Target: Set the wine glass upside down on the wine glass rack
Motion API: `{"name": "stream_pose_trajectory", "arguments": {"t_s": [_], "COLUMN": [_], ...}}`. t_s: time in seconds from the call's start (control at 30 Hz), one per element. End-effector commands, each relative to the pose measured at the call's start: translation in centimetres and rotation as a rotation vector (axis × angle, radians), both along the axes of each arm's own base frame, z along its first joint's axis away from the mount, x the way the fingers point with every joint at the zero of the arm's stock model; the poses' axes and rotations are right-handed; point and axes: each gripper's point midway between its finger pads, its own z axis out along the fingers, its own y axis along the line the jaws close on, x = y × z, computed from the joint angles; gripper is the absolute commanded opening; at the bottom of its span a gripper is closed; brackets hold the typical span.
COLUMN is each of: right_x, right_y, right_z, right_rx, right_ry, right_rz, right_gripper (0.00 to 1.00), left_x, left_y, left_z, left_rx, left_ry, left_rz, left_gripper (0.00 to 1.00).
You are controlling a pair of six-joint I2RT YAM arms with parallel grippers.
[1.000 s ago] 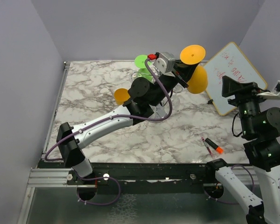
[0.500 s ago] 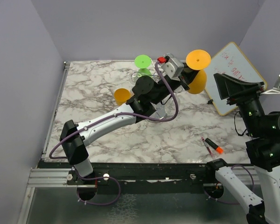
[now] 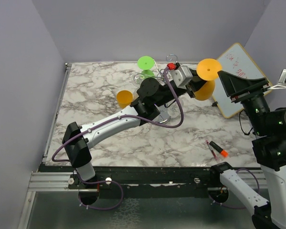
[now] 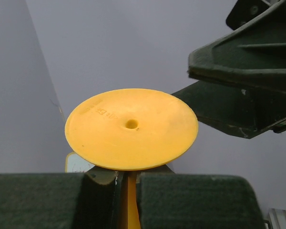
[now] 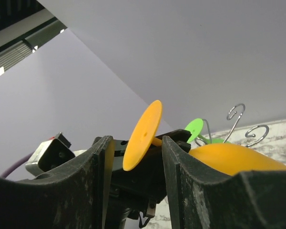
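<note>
My left gripper [image 3: 196, 82] is shut on the stem [image 4: 128, 195] of an orange wine glass, held in the air upside down. The glass's round foot [image 3: 209, 69] points up, and its bowl [image 3: 206, 90] hangs below the gripper. My right gripper [image 3: 225, 86] is open; in the right wrist view its fingers [image 5: 97, 181] stand either side of the foot [image 5: 143, 136] without touching it. The wine glass rack [image 3: 171, 57] shows its chrome hooks behind the left wrist, and a green glass [image 3: 146, 62] hangs on it. The rack's base is partly hidden.
A second orange glass [image 3: 125, 98] sits on the marble table [image 3: 95, 95] beside the left forearm. A whiteboard [image 3: 240, 62] leans at the back right behind the right gripper. An orange-capped marker [image 3: 218, 151] lies near the front right edge.
The left arm has carried the orange glass to the right, toward the right arm. The right gripper has come in around the glass's foot and its jaws have narrowed somewhat.
</note>
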Motion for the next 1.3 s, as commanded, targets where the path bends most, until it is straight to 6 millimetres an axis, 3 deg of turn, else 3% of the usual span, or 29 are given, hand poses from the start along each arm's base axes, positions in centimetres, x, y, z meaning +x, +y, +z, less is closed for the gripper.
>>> {"name": "stream_pose_trajectory", "arguments": {"t_s": [0.0,0.33,0.47,0.57,0.67,0.73,0.9,1.03,1.2,1.27], "right_x": [0.8,1.3,1.3,1.1,0.9,0.8,0.9,1.1,1.5,1.5], "right_y": [-0.3,-0.1,0.2,0.1,0.8,1.5,2.1,1.6,-0.3,-1.2], "right_z": [-1.5,-2.3,-2.3,-2.0,-1.7,-1.7,-2.7,-3.2,-3.3,-3.3], "right_rx": [0.027,0.05,0.057,0.062,0.05,0.04,0.037,0.048,0.084,0.098], "right_ry": [0.095,0.139,0.156,0.165,0.167,0.173,0.207,0.221,0.209,0.2], "right_rz": [-0.022,-0.009,0.011,0.009,0.048,0.088,0.123,0.088,-0.016,-0.062], "right_gripper": [0.47,0.23,0.03,0.01,0.14,0.16,0.02,0.01,0.01,0.01], "left_x": [-1.3,-1.7,-2.5,-3.5,-4.2,-4.2,-3.9,-3.9,-2.9,-2.7], "left_y": [-0.7,-0.9,-0.7,-0.3,-0.4,-0.6,-0.7,-0.7,0.0,0.5], "left_z": [-0.5,-1.5,-2.1,-2.4,-2.6,-2.6,-2.9,-3.1,-3.3,-3.5], "left_rx": [0.03,0.052,0.078,0.099,0.11,0.116,0.123,0.128,0.121,0.115], "left_ry": [-0.06,-0.058,-0.088,-0.139,-0.158,-0.159,-0.153,-0.146,-0.107,-0.077], "left_rz": [-0.068,-0.087,-0.114,-0.14,-0.172,-0.182,-0.171,-0.168,-0.106,-0.085], "left_gripper": [0.0,0.0,0.0,0.0,0.0,0.0,0.0,0.01,0.54,0.69]}}
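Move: The left fingers hold the upside-down orange wine glass by its stem. Its foot disc sits about 3 cm above that hand, 2 ahead and 1 to the right; the open right gripper is roughly 5 cm to the left hand's right, 1 back and 4 higher. From the right hand the disc lies some 3 cm ahead, 4 left and 1 below. The rack's hub is around 9 cm ahead of it, 17 left and 13 lower. Down about 3 cm and slightly forward, tipping down some 10 degrees, the right hand brings one finger over and one under the near right edge of the orange foot disc and closes to pinch it. The left hand sinks some 2 cm and eases back with the stem, then opens to let go once the right grip is shut, sinking another centimetre. ##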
